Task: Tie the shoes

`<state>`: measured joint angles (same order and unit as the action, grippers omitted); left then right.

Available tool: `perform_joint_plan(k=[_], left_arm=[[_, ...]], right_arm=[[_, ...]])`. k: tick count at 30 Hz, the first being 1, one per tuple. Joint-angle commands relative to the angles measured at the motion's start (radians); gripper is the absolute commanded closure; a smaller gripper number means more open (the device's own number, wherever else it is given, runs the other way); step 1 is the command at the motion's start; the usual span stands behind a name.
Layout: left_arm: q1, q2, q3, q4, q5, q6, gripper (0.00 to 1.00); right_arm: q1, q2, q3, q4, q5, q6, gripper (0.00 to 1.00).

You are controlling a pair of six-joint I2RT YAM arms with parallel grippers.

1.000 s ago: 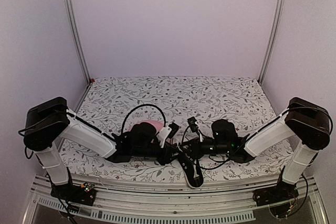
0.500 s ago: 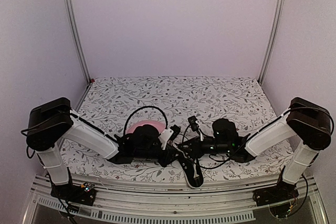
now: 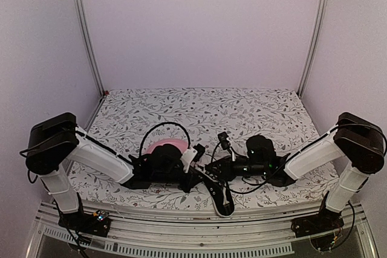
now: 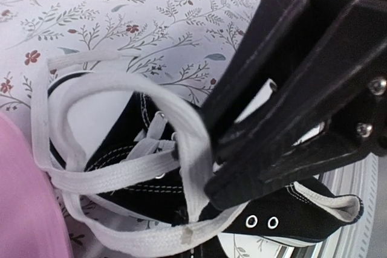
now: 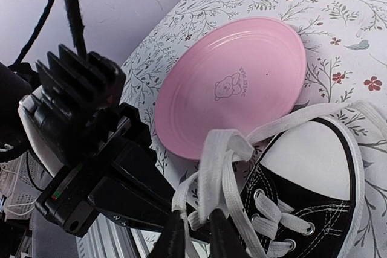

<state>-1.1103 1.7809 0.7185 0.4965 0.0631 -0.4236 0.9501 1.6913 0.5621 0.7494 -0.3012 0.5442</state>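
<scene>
The black sneaker (image 3: 221, 200) with a white toe cap lies at the table's near edge, between my two arms. In the left wrist view the sneaker (image 4: 136, 170) lies under loose white laces (image 4: 109, 179). My left gripper (image 4: 208, 168) is shut on a loop of lace (image 4: 181, 125) above the eyelets. In the right wrist view my right gripper (image 5: 195, 237) is slightly open around a folded loop of lace (image 5: 214, 161) just left of the sneaker's toe (image 5: 308, 161). The two grippers (image 3: 195, 176) (image 3: 210, 170) meet over the sneaker's laced part.
A pink plate (image 5: 236, 86) with a small bear print lies just behind the sneaker, under my left wrist (image 3: 171, 144). The left gripper's black body (image 5: 115, 179) is close to the right fingers. The table's near edge and metal rail (image 3: 193, 219) run right by the sneaker.
Both wrists have shifted slightly while staying on the laces. The right wrist has drifted a little upward. The pink plate still shows behind the left wrist.
</scene>
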Motion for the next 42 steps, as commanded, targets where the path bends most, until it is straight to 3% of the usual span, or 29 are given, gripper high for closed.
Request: perform_joint_plan(k=[1, 6, 11, 20, 27, 32, 38, 42], left_arm=[[-0.013, -0.057, -0.034, -0.069, 0.017, -0.033, 1.0], [-0.014, -0.142, -0.1, -0.134, 0.078, -0.061, 1.0], [-0.015, -0.276, -0.175, -0.21, 0.179, -0.085, 1.0], [-0.016, -0.502, -0.259, -0.405, 0.249, -0.146, 1.0], [-0.014, -0.624, -0.304, -0.464, 0.213, -0.188, 1.0], [-0.009, -0.64, -0.303, -0.447, 0.202, -0.193, 1.0], [-0.008, -0.624, -0.292, -0.432, 0.203, -0.183, 1.0], [-0.003, -0.595, -0.263, -0.434, 0.211, -0.167, 1.0]], right_arm=[[-0.01, -0.062, -0.01, -0.039, -0.014, -0.004, 0.73], [-0.012, -0.15, -0.009, -0.139, -0.007, -0.036, 0.46], [-0.015, -0.214, 0.044, -0.315, 0.038, -0.108, 0.33], [-0.016, -0.1, 0.309, -0.653, 0.259, -0.176, 0.29], [-0.013, 0.078, 0.485, -0.768, 0.301, -0.136, 0.27], [0.016, 0.207, 0.617, -0.856, 0.328, -0.126, 0.27], [0.054, 0.323, 0.783, -1.025, 0.525, -0.13, 0.27], [0.052, 0.363, 0.832, -1.066, 0.567, -0.144, 0.3]])
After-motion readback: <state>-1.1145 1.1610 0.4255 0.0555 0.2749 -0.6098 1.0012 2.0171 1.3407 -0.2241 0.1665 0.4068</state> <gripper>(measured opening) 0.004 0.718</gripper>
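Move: The lace strand over the shoe's toe lies about 8 cm ahead of the right hand, 3 to its left and 5 below; the shoe's middle is about 2 cm back, 2 right and 7 down, the pink plate's centre 9 ahead, 16 left and 9 down. The left hand, holding a lace, heads for bare table some 9 cm back, 10 left and 4 below; from it the shoe's middle is 3 back, 6 right, 3 lower, the plate 9 ahead, 12 left, 5 lower. The white lace still pinched in the shut left fingers is drawn away from the shoe, back and left by about 13 cm and a little up, and is then held there. The right hand spreads its fingers to let go of the loop, lifts off about 4 cm, then swings forward and down to the toe, tipping its open fingers downward some 35 degrees over the other strand. ##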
